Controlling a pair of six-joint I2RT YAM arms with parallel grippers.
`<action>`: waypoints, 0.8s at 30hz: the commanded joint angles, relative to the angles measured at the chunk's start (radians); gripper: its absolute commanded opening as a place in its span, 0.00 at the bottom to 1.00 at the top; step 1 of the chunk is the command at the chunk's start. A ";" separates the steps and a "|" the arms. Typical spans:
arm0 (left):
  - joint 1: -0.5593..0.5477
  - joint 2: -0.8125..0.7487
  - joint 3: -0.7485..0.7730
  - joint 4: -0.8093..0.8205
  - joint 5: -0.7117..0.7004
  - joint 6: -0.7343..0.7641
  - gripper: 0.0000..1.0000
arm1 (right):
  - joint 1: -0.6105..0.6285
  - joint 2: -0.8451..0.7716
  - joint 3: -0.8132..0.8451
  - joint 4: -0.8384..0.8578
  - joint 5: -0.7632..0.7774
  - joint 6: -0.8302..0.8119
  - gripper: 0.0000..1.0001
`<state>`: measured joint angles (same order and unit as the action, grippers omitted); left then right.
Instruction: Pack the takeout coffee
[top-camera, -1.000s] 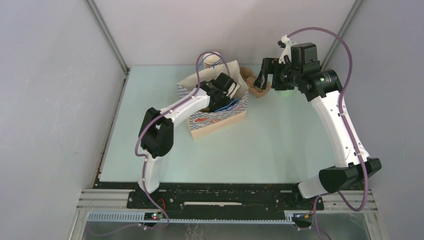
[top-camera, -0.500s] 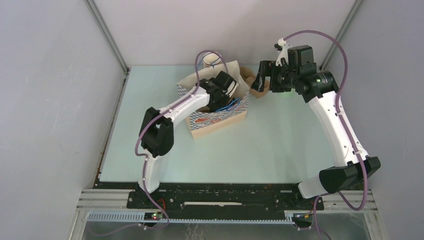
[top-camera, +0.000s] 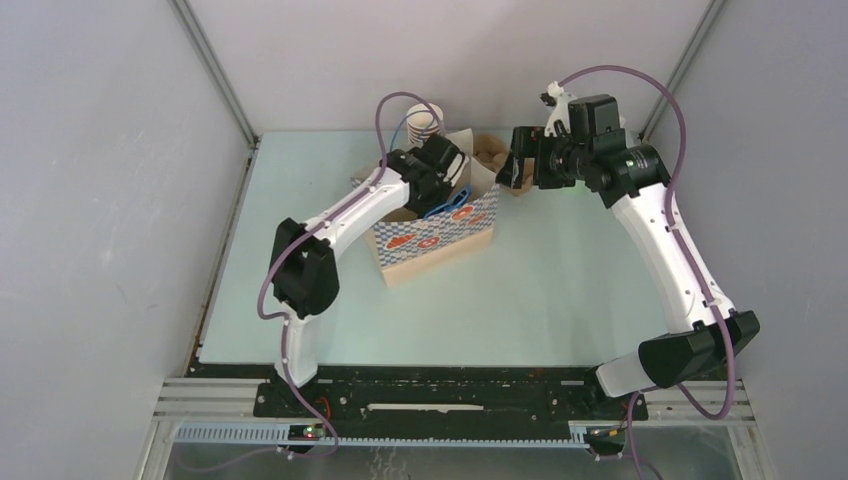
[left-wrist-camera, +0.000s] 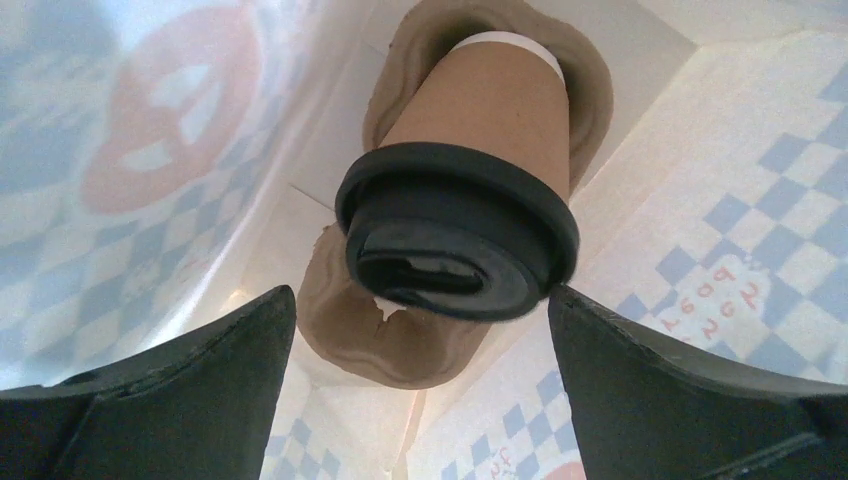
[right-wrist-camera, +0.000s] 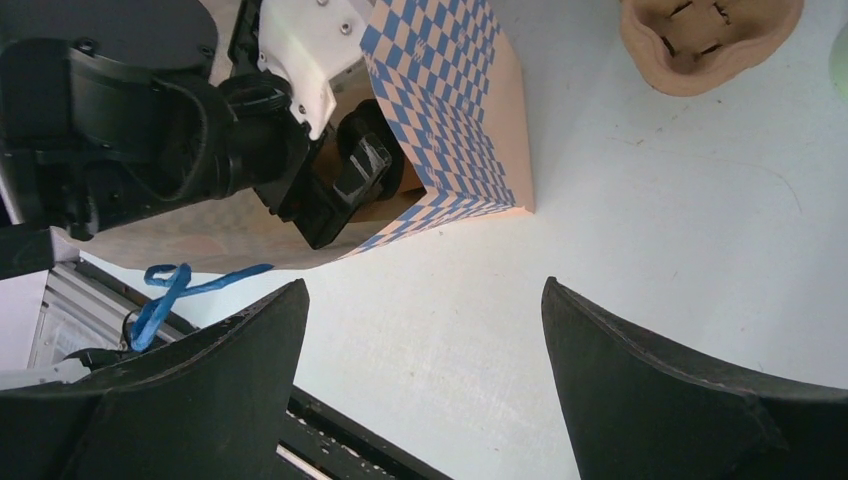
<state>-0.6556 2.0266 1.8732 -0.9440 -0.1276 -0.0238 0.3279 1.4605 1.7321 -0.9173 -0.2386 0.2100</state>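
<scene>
In the left wrist view the takeout coffee (left-wrist-camera: 480, 120), a brown kraft cup with a black lid (left-wrist-camera: 455, 245), sits in a brown pulp holder (left-wrist-camera: 400, 345) inside the blue-checked paper bag (left-wrist-camera: 730, 250). My left gripper (left-wrist-camera: 420, 300) is open, a finger on either side of the lid, gripping nothing. From above, the left gripper (top-camera: 445, 180) reaches into the bag (top-camera: 440, 235) and hides the cup. My right gripper (top-camera: 515, 165) hovers open and empty to the right of the bag; its own view (right-wrist-camera: 425, 300) takes in the table, the bag and my left gripper.
A second pulp cup tray (top-camera: 488, 150) (right-wrist-camera: 710, 40) lies behind the bag, by the right gripper. A stack of paper cups (top-camera: 424, 122) stands at the back. The bag's blue handle (right-wrist-camera: 170, 290) hangs out. A pale green cup (right-wrist-camera: 843, 60) shows at the frame edge.
My left gripper opened wider and moved up, which shifted the bag a little. The right gripper moved slightly left toward the bag.
</scene>
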 joint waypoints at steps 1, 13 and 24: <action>0.002 -0.106 0.065 -0.007 0.010 -0.034 1.00 | 0.013 -0.025 -0.002 0.032 -0.011 -0.004 0.95; -0.003 -0.273 0.094 -0.071 0.054 -0.140 1.00 | 0.031 -0.003 -0.016 0.066 -0.009 0.029 0.95; 0.000 -0.455 0.283 -0.262 -0.084 -0.378 0.93 | 0.056 0.077 0.039 0.119 0.023 -0.004 0.95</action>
<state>-0.6559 1.6836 2.0789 -1.1149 -0.1246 -0.2661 0.3676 1.4956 1.7149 -0.8448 -0.2386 0.2253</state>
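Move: The left hand is open inside the paper bag, just over the coffee cup, whose middle lies about 7 cm below and 2 cm ahead. The blue handle on the near rim is some 6 cm back, 2 cm right and 6 cm above the hand. The empty carrier cell lies about 7 cm left and 10 cm below, level with it. From the right hand, that handle is roughly 7 cm left, 2 cm back and 12 cm lower. Straight up and out of the bag the left hand climbs, slowly at first and then faster, about 20 cm in all, drawing back some 5 cm late on and edging left. Its open fingers leave the coffee cup behind and swing to point more forward and right, some 25 degrees. The right hand, still open, creeps about 2 cm left towards the near handle. ##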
